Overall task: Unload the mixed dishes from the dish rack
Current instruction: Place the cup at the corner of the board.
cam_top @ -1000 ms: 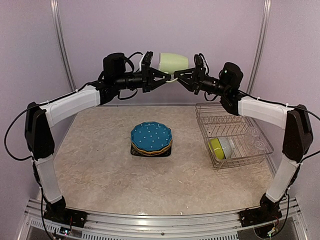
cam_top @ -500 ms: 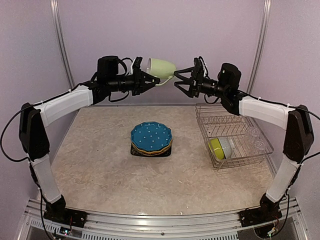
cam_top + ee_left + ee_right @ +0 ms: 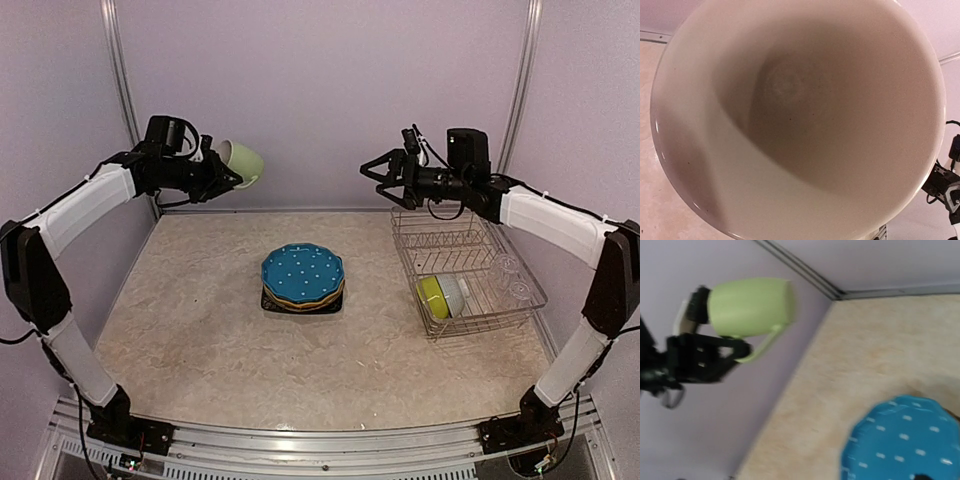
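High at the back left, my left gripper [image 3: 225, 176] is shut on the handle of the pale green mug [image 3: 243, 160], which lies on its side. In the left wrist view the mug's pale inside [image 3: 790, 125] fills the frame and hides the fingers. The right wrist view shows the mug [image 3: 750, 307] held by that gripper [image 3: 737, 352]. My right gripper [image 3: 375, 170] hangs open and holds nothing, above the far left corner of the dish rack [image 3: 405, 250]. In the rack lie a lime bowl [image 3: 432, 295], a white bowl [image 3: 457, 292] and two clear glasses [image 3: 506, 268].
A stack of plates with the blue white-dotted plate [image 3: 303, 270] on top sits mid-table, over a black square plate [image 3: 270, 300]. The blue plate [image 3: 905, 440] also shows in the right wrist view. Purple walls enclose the beige table [image 3: 200, 330].
The right gripper has opened and let go of the mug, then drawn back to the right. The left arm has swung left with the mug.
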`<state>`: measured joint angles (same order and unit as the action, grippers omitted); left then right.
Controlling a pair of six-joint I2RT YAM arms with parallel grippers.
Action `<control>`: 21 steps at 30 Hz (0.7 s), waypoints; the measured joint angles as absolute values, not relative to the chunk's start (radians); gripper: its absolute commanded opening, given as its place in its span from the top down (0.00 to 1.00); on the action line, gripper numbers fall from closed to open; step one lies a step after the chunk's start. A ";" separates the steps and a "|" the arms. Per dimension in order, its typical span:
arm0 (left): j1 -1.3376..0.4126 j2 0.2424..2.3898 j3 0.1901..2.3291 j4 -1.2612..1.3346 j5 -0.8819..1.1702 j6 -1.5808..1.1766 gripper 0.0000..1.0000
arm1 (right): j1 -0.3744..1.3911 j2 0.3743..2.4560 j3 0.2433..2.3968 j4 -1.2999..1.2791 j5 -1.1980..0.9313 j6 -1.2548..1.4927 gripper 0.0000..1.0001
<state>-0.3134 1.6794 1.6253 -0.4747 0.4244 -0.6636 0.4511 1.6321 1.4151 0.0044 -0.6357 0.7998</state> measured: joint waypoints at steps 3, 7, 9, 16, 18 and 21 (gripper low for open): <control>-0.270 1.662 1.625 -0.587 0.354 -0.630 1.00 | 0.447 1.618 1.439 -0.111 -0.592 0.713 0.02; -0.229 1.665 1.624 -0.691 0.294 -0.604 1.00 | 0.423 1.584 1.452 -0.216 -0.541 0.632 0.02; -0.213 1.676 1.624 -0.734 0.263 -0.588 1.00 | 0.402 1.562 1.452 -0.253 -0.524 0.607 0.02; -0.210 1.794 1.641 -0.825 0.196 -0.533 1.00 | 0.321 1.482 1.449 -0.326 -0.482 0.561 0.02; -0.210 1.839 1.656 -0.842 0.186 -0.517 1.00 | 0.308 1.463 1.444 -0.340 -0.472 0.553 0.01; -0.210 1.895 1.662 -0.849 0.170 -0.495 1.00 | 0.296 1.436 1.431 -0.364 -0.457 0.540 0.01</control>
<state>-0.2100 1.8946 1.6623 -0.8486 0.1696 -0.4950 0.2958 1.4357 1.4315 -0.3645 -0.4572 0.5396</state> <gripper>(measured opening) 0.115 0.986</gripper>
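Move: The green cup is already in the left hand; the free patch of board towards the far-left corner where it can stand lies about 11 cm to the left, 4 cm ahead and 30 cm below. The stacked plates sit 13 cm to that hand's right, 2 cm ahead, 27 cm down. From the right hand that patch is roughly 38 cm left, 9 cm ahead, 34 cm below; the racked bowls are 20 cm right, 11 cm back, 27 cm below. The cup, kept pinched by its handle, is swung left about 9 cm by the left hand and lowered some 15 cm towards the far-left part of the board; the leftward sweep comes mostly first, then nearly straight descent, fingers tipping steadily downward by some 35 degrees. The empty right hand draws away to the right towards the rack, fingers staying wide open and turning clockwise. ##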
